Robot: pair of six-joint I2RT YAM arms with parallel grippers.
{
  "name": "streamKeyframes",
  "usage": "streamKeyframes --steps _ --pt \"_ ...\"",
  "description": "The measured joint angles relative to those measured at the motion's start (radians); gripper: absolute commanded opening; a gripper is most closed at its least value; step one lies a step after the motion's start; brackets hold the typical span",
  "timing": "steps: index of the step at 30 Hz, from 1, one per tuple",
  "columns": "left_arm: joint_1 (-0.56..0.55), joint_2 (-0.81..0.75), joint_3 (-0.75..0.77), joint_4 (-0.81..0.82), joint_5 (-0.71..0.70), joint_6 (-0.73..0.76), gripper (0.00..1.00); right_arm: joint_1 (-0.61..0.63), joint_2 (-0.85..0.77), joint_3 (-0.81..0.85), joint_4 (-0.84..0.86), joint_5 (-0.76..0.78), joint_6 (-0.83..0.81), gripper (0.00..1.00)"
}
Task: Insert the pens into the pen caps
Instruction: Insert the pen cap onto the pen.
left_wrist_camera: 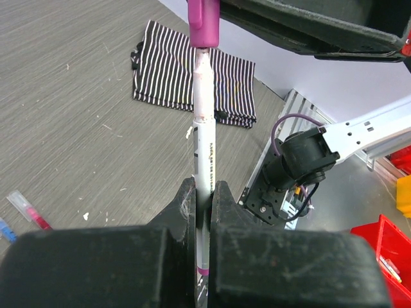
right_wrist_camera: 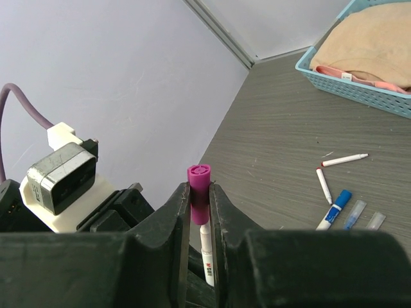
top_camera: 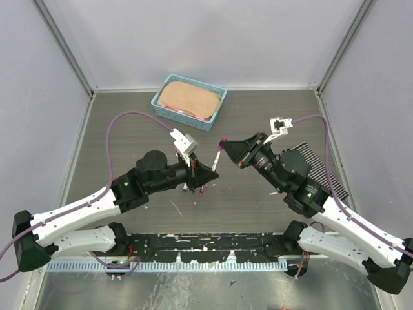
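Note:
My left gripper (left_wrist_camera: pixel 205 192) is shut on the white barrel of a pen (left_wrist_camera: pixel 204 128), which points up and away from it. My right gripper (right_wrist_camera: pixel 200 192) is shut on a magenta pen cap (right_wrist_camera: pixel 199 186). The pen's narrow front end sits at the cap's (left_wrist_camera: pixel 204 25) open mouth, in line with it, and the neck shows below the cap. In the top view the two grippers meet above the table's middle, with the pen (top_camera: pixel 217 157) slanting up to the cap (top_camera: pixel 223 139). Loose pens (right_wrist_camera: pixel 345 159) (right_wrist_camera: pixel 324 186) and a blue-capped pen (right_wrist_camera: pixel 335 209) lie on the table.
A light-blue basket (top_camera: pixel 219 97) holding beige cloth stands at the back. A black-and-white striped cloth (top_camera: pixel 326 169) lies at the right, under the right arm. More small pen parts (left_wrist_camera: pixel 29 212) lie on the table beneath the left gripper. Red bins (left_wrist_camera: pixel 385 256) stand beyond the table edge.

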Motion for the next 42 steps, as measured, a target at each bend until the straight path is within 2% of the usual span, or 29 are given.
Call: streamKeyframes --steps 24,31,33,39,42 --pt "0.0 0.0 0.0 -0.02 -0.005 0.0 0.0 -0.002 0.017 0.023 -0.074 -0.011 -0.025 0.04" --pt "0.0 0.0 0.0 -0.02 -0.012 0.002 0.0 -0.002 0.032 0.035 -0.094 -0.039 -0.026 0.09" --pt "0.0 0.0 0.0 -0.02 -0.013 0.002 0.0 -0.002 0.032 0.035 -0.106 -0.049 -0.026 0.13" --pt "0.0 0.0 0.0 -0.021 -0.015 0.003 0.0 -0.002 0.031 0.037 -0.129 -0.072 -0.027 0.42" --pt "0.0 0.0 0.0 -0.019 -0.015 0.003 0.0 -0.002 0.032 0.048 -0.163 -0.072 -0.039 0.52"
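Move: The right hand already holds the purple cap over the tip of the pen, whose middle lies about 6 cm below, 3 cm back and 2 cm left of the hand. On the table some 35 cm below that hand, the red pen lies about 7 cm left and 3 cm ahead, the blue-capped marker about 12 cm left and 4 cm ahead. From the left hand, gripping the pen low, the cap is about 9 cm up, 4 cm ahead and 2 cm right. Slide the purple cap down over the pen's tip section with the right gripper, lowering about 3 cm along the leaning pen with a slight drift left and back, pausing midway and rolling and tipping the wrist some 10 degrees. Keep the left gripper shut on the barrel as a steady base, then open the right fingers to let go of the cap. ##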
